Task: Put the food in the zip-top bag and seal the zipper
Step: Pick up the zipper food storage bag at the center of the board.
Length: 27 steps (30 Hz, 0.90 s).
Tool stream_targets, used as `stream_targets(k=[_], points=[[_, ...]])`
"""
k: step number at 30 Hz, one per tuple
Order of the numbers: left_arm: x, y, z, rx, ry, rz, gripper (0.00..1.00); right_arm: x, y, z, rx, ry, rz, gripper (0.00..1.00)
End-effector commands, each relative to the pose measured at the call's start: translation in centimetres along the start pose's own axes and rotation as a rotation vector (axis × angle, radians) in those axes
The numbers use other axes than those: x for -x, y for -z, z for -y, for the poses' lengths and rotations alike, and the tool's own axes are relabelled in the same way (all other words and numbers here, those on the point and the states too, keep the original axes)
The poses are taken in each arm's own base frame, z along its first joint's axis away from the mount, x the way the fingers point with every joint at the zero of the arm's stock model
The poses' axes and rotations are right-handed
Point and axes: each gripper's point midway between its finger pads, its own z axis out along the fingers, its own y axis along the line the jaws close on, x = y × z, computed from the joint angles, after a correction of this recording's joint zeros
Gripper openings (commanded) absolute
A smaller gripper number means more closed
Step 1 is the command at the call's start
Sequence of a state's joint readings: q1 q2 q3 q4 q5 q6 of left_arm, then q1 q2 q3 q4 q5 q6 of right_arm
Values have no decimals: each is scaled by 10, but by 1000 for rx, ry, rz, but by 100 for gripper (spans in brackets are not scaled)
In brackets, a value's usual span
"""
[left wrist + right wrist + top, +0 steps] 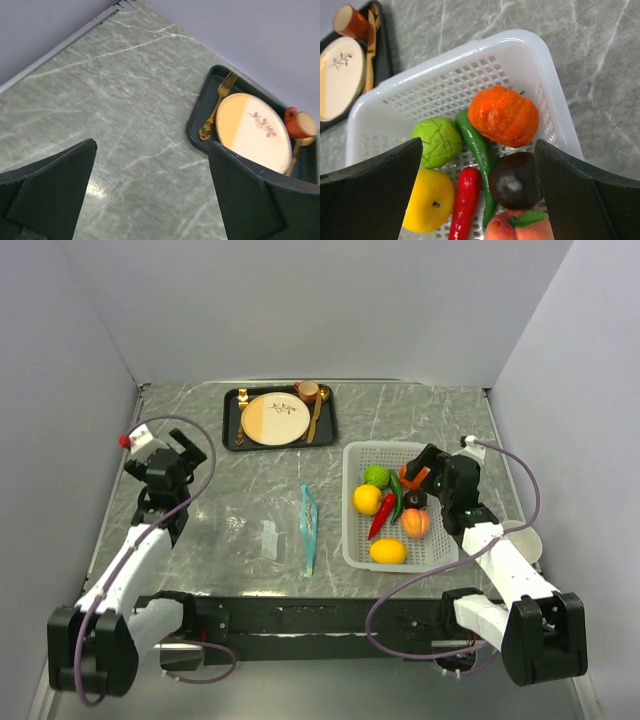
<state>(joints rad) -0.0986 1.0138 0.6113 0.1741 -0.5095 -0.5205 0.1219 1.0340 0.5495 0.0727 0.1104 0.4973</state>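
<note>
The food lies in a white mesh basket (357,540): a green lime (376,476), two yellow lemons (367,499) (388,551), a red chili (381,518), a green chili (397,496), an orange peach (416,523). The right wrist view shows the lime (438,141), red chili (466,202), green chili (476,145), an orange bumpy fruit (504,115), a dark plum (515,180) and the peach (517,227). The clear zip-top bag (262,535) lies flat mid-table, its light blue zipper (309,528) on its right edge. My right gripper (428,468) is open above the basket. My left gripper (178,452) is open and empty at far left.
A dark tray (236,435) at the back holds a cream-and-tan plate (275,418), a red cup (308,390) and gold cutlery (316,415). The tray (200,112), plate (252,132) and a gold fork (216,107) also show in the left wrist view. Grey walls enclose the table.
</note>
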Motion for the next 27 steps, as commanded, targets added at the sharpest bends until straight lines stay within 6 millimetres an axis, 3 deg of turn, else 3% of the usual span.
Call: stream_targets(k=[1,3,4,5,7,12,17,18,19,20,21,22,24,27], points=[[10,17,12,-72,119,-2,99,17,8,-2,-40,-151,59,100],[9,22,27,-144,138,-31,99,14,9,-3,-32,-150,30,100],[-9,28,34,-180,168,-132,99,11,10,-10,8,-132,4,100],[-8,30,40,-180,214,-162,99,8,11,-11,12,-118,-14,100],[-15,38,60,-300,176,-245,99,14,14,-14,25,-91,-5,100],[-33,49,76,-366,151,-351,99,28,22,-20,44,-28,15,100],[-60,80,102,-401,66,-399,99,36,24,-22,29,20,-7,100],[-66,81,99,-356,27,-398,99,42,25,-25,31,31,0,100],[-81,101,115,-397,-31,-430,99,44,25,-24,28,37,1,100],[-89,107,123,-395,-81,-441,99,44,26,-23,19,41,-3,100],[-89,105,117,-320,-127,-392,99,46,27,-23,16,52,-1,100],[-105,120,115,-307,-176,-436,99,47,26,-22,6,55,2,100],[-116,125,114,-286,-211,-463,99,46,28,-18,-15,61,-10,100],[-133,140,124,-326,-235,-498,99,41,29,-16,-20,63,-30,100]])
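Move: The zip-top bag lies flat on the board, its middle some 21 cm to the left gripper's right, 18 cm back towards the base and about 20 cm below. The black tray with the plate stands about 27 cm right and 11 cm ahead of this gripper, and the food basket some 55 cm right and 11 cm back, both well below. From the right gripper the bag is roughly 42 cm left, 17 cm back and 14 cm down. Swing the open left gripper about 22 cm to the right, towards the zip-top bag, lifting it slightly at first, then sinking and drawing back some 7 cm. Meanwhile turn the wrist clockwise about 35 degrees and tip the fingers down, touching nothing yet. Let the right gripper, open, rise about 4 cm above the basket. ##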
